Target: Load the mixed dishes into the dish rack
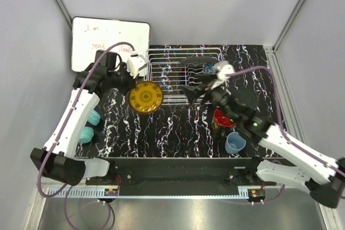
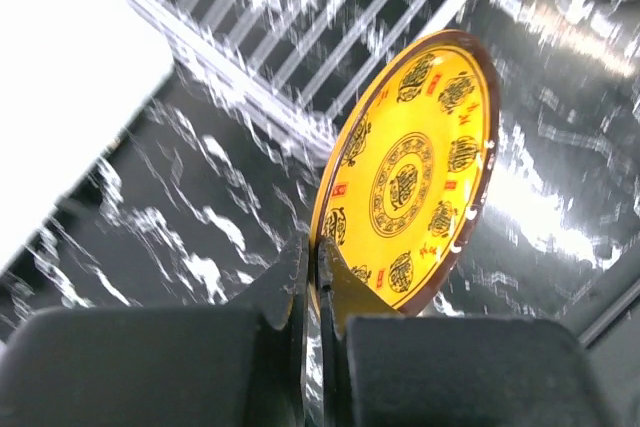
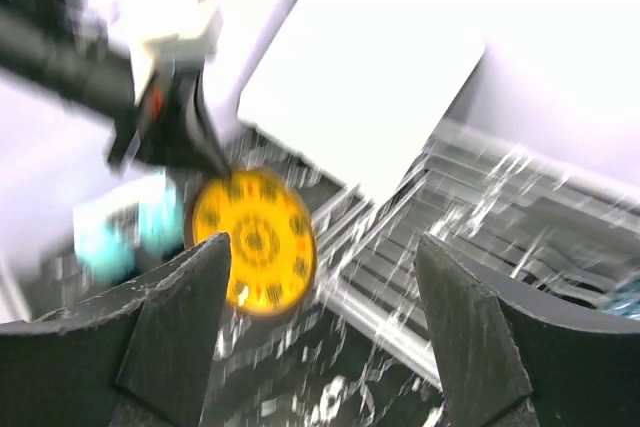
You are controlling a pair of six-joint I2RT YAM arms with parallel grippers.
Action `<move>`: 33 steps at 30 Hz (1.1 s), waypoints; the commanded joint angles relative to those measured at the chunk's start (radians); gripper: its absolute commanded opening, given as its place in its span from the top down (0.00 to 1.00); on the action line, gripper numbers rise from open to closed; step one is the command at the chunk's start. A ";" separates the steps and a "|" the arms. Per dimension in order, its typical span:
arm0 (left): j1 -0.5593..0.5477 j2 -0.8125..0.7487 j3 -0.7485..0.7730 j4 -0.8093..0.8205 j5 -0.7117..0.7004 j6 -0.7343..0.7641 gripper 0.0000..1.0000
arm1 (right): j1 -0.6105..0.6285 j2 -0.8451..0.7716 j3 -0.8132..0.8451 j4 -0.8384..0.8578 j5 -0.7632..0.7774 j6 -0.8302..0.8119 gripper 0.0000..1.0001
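Note:
My left gripper (image 1: pixel 135 83) (image 2: pixel 313 252) is shut on the rim of the yellow round plate (image 1: pixel 145 97) (image 2: pixel 415 172), holding it on edge above the table just left of the dish rack (image 1: pixel 180 74) (image 2: pixel 330 37). The plate (image 3: pixel 255 242) also shows in the right wrist view. A dark rectangular plate (image 1: pixel 197 60) stands in the rack, with a blue patterned bowl (image 1: pixel 209 67) beside it. My right gripper (image 1: pixel 193 94) (image 3: pixel 323 241) hangs open over the rack's front edge with nothing between its fingers. A black mug with a red inside (image 1: pixel 221 118) and a light-blue cup (image 1: pixel 235 142) stand at the right front.
A white whiteboard (image 1: pixel 110 39) with writing lies at the back left, next to the rack. Teal headphones (image 1: pixel 89 127) lie by the left arm. The black marbled table (image 1: pixel 172 133) is walled by grey panels on three sides.

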 commanded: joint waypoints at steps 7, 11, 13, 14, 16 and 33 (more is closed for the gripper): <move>-0.184 0.182 0.253 0.180 -0.183 -0.099 1.00 | 0.005 -0.224 -0.068 -0.113 0.278 0.016 0.19; -0.246 0.296 0.343 0.264 -0.266 -0.084 1.00 | 0.005 -0.287 -0.086 -0.159 0.330 0.016 0.19; -0.289 0.343 0.397 0.318 -0.317 -0.065 1.00 | 0.006 -0.319 -0.108 -0.207 0.362 0.022 0.19; -0.302 0.356 0.408 0.339 -0.335 -0.055 1.00 | 0.005 -0.327 -0.114 -0.213 0.372 0.025 0.19; -0.347 0.393 0.440 0.385 -0.389 -0.039 1.00 | 0.005 -0.351 -0.126 -0.234 0.401 0.039 0.19; -0.556 0.330 0.098 0.902 -0.608 0.418 1.00 | 0.005 -0.509 -0.210 -0.323 0.519 0.108 0.18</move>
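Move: The left gripper already holds the yellow plate in the air; the dish rack's middle lies about 13 cm ahead of that hand, 21 cm to its right and 17 cm below. The dark tray in the rack stands some 18 cm ahead and 25 cm right, the blue bowl roughly 15 cm ahead and 30 cm right. From the empty right hand, the red cup lies about 2 cm back, 15 cm right and 30 cm below, the blue cup 10 cm back and 19 cm right. Keep the left gripper shut on the yellow plate and carry it about 20 cm right and 10 cm forward, rising some 5 cm, until it is over the rack's middle beside the dark tray; turn the wrist about 40 degrees so the fingers tip up towards level. Meanwhile swing the open right gripper some 15 cm right, clear of the rack and to above the red cup, rising briefly and then sinking, turning it clockwise. ##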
